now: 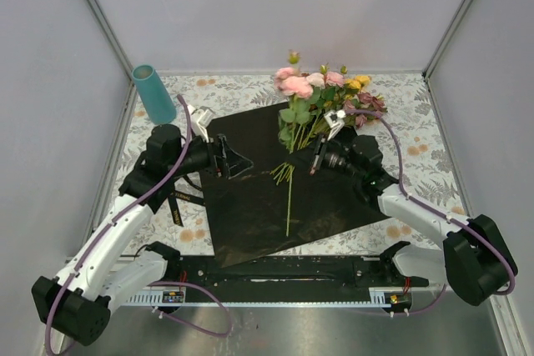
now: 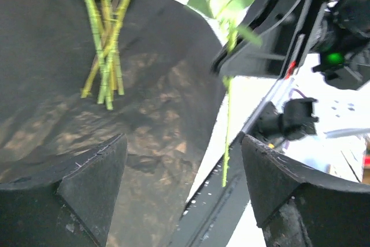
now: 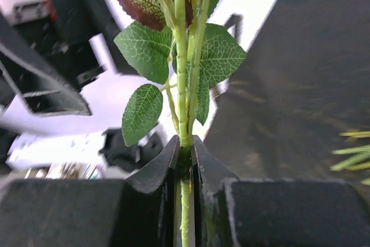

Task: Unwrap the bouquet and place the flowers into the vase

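The bouquet's black paper (image 1: 259, 198) lies spread flat on the table. The flowers (image 1: 321, 93), pink, yellow and mauve roses, rest at its far edge, with a cluster of cut stems (image 2: 104, 56) on the paper. My right gripper (image 3: 184, 143) is shut on one green leafy stem (image 3: 182, 85), just right of that cluster (image 1: 317, 156). My left gripper (image 2: 184, 169) stands open over the paper's left part (image 1: 232, 158), facing the right gripper (image 2: 266, 33), with nothing between its fingers. The held stem (image 2: 227, 137) hangs ahead of it. The teal vase (image 1: 153, 93) stands upright at the far left.
A floral tablecloth (image 1: 417, 135) covers the table around the paper. One long single stem (image 1: 289, 202) points toward the near edge. Grey walls close in the back and both sides. A black rail (image 1: 292, 268) with the arm bases runs along the near edge.
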You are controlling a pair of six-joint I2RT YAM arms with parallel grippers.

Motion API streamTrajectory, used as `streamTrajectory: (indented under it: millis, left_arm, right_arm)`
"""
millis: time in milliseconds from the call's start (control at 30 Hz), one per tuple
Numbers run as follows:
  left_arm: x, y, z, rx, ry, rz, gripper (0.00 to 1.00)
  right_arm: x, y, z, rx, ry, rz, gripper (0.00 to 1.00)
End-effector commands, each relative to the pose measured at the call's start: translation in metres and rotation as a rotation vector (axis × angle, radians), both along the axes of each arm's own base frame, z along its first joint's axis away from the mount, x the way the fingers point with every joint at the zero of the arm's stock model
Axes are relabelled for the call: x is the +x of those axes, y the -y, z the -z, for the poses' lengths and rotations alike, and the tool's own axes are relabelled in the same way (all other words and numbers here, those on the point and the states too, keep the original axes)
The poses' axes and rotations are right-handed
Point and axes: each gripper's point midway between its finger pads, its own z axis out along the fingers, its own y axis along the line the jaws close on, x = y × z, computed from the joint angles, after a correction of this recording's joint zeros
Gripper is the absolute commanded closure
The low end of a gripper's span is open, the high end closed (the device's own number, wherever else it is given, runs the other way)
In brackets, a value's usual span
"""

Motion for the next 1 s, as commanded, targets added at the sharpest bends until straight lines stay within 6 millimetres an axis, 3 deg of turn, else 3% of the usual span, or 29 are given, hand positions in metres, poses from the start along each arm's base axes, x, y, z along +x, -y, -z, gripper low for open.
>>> streamTrajectory:
  millis: [0, 200, 467, 733, 800, 933, 967]
  left_arm:
    - [-0.014, 0.037, -0.056, -0.142, 0.118, 0.155, 0.18]
    - [-0.025, 0.055, -0.073, -0.199, 0.108, 0.176, 0.23]
    - [-0.024, 0.064, -0.059, -0.229, 0.063, 0.175, 0.27]
    - [-0.018, 0.072, -0.057, -0.247, 0.044, 0.184, 0.39]
    - [-0.018, 0.073, -0.054, -0.244, 0.035, 0.189, 0.52]
    - [-0.018, 0.073, -0.053, -0.245, 0.036, 0.184, 0.94]
    - [-0.017, 0.072, -0.055, -0.245, 0.042, 0.181, 1.0]
  right_arm:
    - [-0.049, -0.038, -0.044, 0.09, 0.137, -0.214, 1.0]
    - [-0.067, -0.055, -0.059, 0.14, 0.145, -0.262, 1.0]
    - [-0.08, -0.07, -0.062, 0.146, 0.15, -0.309, 1.0]
    - [-0.092, -0.084, -0.063, 0.141, 0.149, -0.356, 1.0]
    - [-0.092, -0.086, -0.059, 0.132, 0.143, -0.349, 1.0]
    - [-0.089, -0.087, -0.051, 0.112, 0.126, -0.335, 0.96]
    - [-0.088, -0.086, -0.049, 0.106, 0.126, -0.33, 0.93]
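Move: The rose stem, upright in the right hand's shut fingers, is about 15 cm right of the open left hand and 7 cm ahead, at roughly its height; the left gripper is 15 cm left of the right hand, 7 cm back and 3 cm higher. From the left hand, the other flowers' stem ends lie 9 cm ahead, 14 cm right and 18 cm below; the black wrap's middle is 5 cm ahead, 14 cm right, 19 cm below. Right hand carries the rose stem back and left about 12 cm; left reaches right, rising, and pinches it higher. ##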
